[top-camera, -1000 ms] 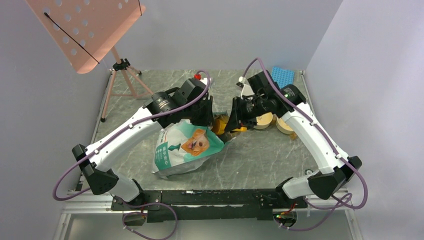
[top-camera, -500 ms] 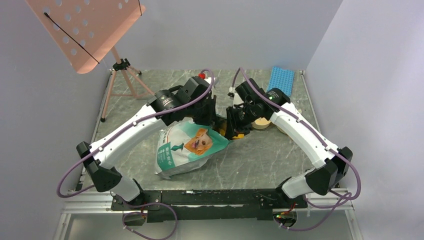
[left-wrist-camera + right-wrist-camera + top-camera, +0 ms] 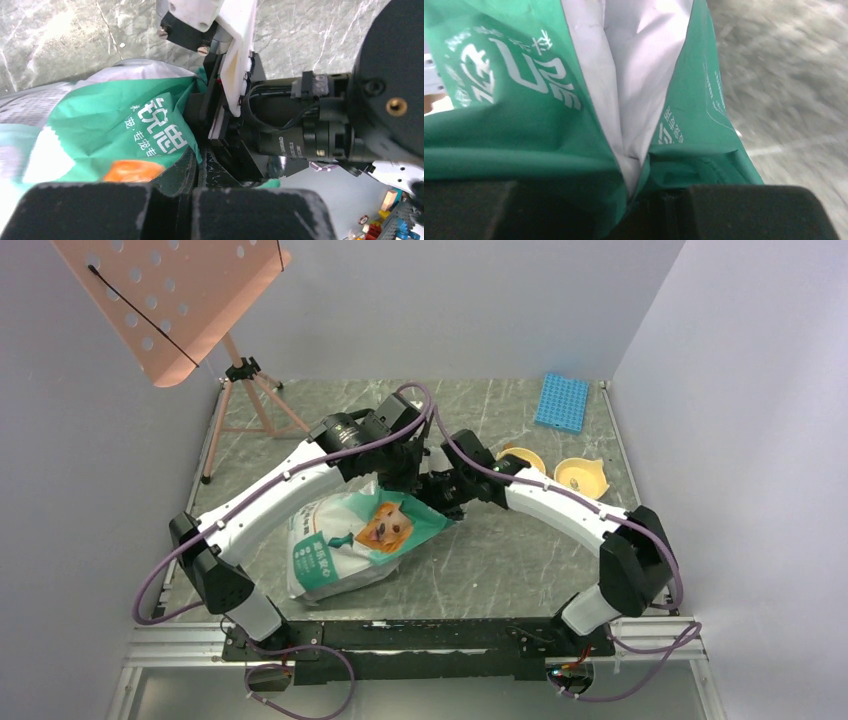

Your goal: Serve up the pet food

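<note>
The green-and-silver dog-picture bag (image 3: 355,540) lies on the table in front of the left arm. My left gripper (image 3: 408,478) is shut on the bag's top edge (image 3: 115,120), its jaws (image 3: 200,165) pinching the green film. My right gripper (image 3: 440,498) is pushed in at the bag's mouth. Folded green and white bag film (image 3: 524,125) covers that gripper's jaws (image 3: 664,192). The orange scoop it carried is hidden by the film. The pet food is hidden.
Two yellow bowls (image 3: 524,459) (image 3: 582,476) stand at the right rear. A blue rack (image 3: 560,401) lies at the back right corner. A pink music stand (image 3: 170,300) on a tripod (image 3: 245,405) occupies the back left. The right wrist (image 3: 310,135) sits very close to my left gripper.
My right arm swung left from over the bowls to the bag's mouth, carrying the orange scoop out of sight. The left arm shifted slightly and dragged the bag a little to the left.
</note>
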Robot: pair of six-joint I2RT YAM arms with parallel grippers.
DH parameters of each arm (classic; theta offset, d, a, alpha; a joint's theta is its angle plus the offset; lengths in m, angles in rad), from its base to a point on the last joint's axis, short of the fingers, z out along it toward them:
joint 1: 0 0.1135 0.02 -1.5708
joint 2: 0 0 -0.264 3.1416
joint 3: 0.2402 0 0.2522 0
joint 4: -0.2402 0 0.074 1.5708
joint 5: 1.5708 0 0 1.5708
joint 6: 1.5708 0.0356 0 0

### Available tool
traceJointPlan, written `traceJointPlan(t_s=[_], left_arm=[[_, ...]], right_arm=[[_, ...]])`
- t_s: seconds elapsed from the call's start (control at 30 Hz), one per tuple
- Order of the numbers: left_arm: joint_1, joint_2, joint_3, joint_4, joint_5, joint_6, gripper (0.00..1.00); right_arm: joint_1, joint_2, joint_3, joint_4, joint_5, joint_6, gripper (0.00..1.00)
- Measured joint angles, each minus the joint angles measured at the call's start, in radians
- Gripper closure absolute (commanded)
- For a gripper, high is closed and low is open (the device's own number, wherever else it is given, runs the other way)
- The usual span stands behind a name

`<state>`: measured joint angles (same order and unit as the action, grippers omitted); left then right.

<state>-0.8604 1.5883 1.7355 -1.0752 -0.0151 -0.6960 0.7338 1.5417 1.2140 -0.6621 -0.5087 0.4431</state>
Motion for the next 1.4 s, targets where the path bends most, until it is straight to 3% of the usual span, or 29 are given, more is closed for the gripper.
traceJointPlan(t_s=[0.13, 0.33, 0.53, 0.97, 1.23, 1.4], left_arm=[[-0.008, -0.003, -0.003, -0.011, -0.019, -0.001, 1.0], [-0.032, -0.124, -0.076, 0.022, -0.066, -0.008, 1.0], [-0.043, -0.238, -0.079, -0.025, -0.124, -0.005, 1.0], [-0.035, -0.418, -0.184, 0.019, -0.228, -0.021, 1.0], [-0.035, -0.431, -0.21, 0.051, -0.258, -0.024, 1.0], [-0.034, -0.49, -0.257, 0.08, -0.294, -0.025, 1.0]], right_arm=[[-0.047, -0.059, -0.201, 0.328, -0.213, 0.068, 1.0], [-0.089, -0.141, -0.28, 0.509, -0.431, 0.152, 1.0], [-0.159, -0.304, -0.414, 0.767, -0.552, 0.347, 1.0], [-0.292, -0.462, -0.507, 0.869, -0.639, 0.588, 1.0], [-0.344, -0.494, -0.494, 0.776, -0.667, 0.607, 1.0], [-0.372, -0.58, -0.56, 0.846, -0.676, 0.696, 1.0]])
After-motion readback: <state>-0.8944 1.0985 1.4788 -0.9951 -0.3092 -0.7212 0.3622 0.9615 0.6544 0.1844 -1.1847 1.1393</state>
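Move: Inside the bag's mouth, the right hand still grips the scoop; the left bowl it is bound for lies about 17 cm ahead, 21 cm to its right and 12 cm below, with the right bowl some 14 cm farther right and 2 cm nearer. The bag's body is about 18 cm left and 4 cm back of that hand. From the left hand, pinching the rim, the body lies roughly 14 cm left, 7 cm back and 17 cm below. Lifting the scoop out of the bag, the right hand keeps its grip, rises about 13 cm and drifts back and then right, while the wrist rolls some 45 degrees, left side up, so the fingers swing from steeply down-left to nearly level. The left hand keeps the rim pinched and carries it about 10 cm left and 7 cm up, away from the right hand, tilting its fingertips up about 20 degrees. ##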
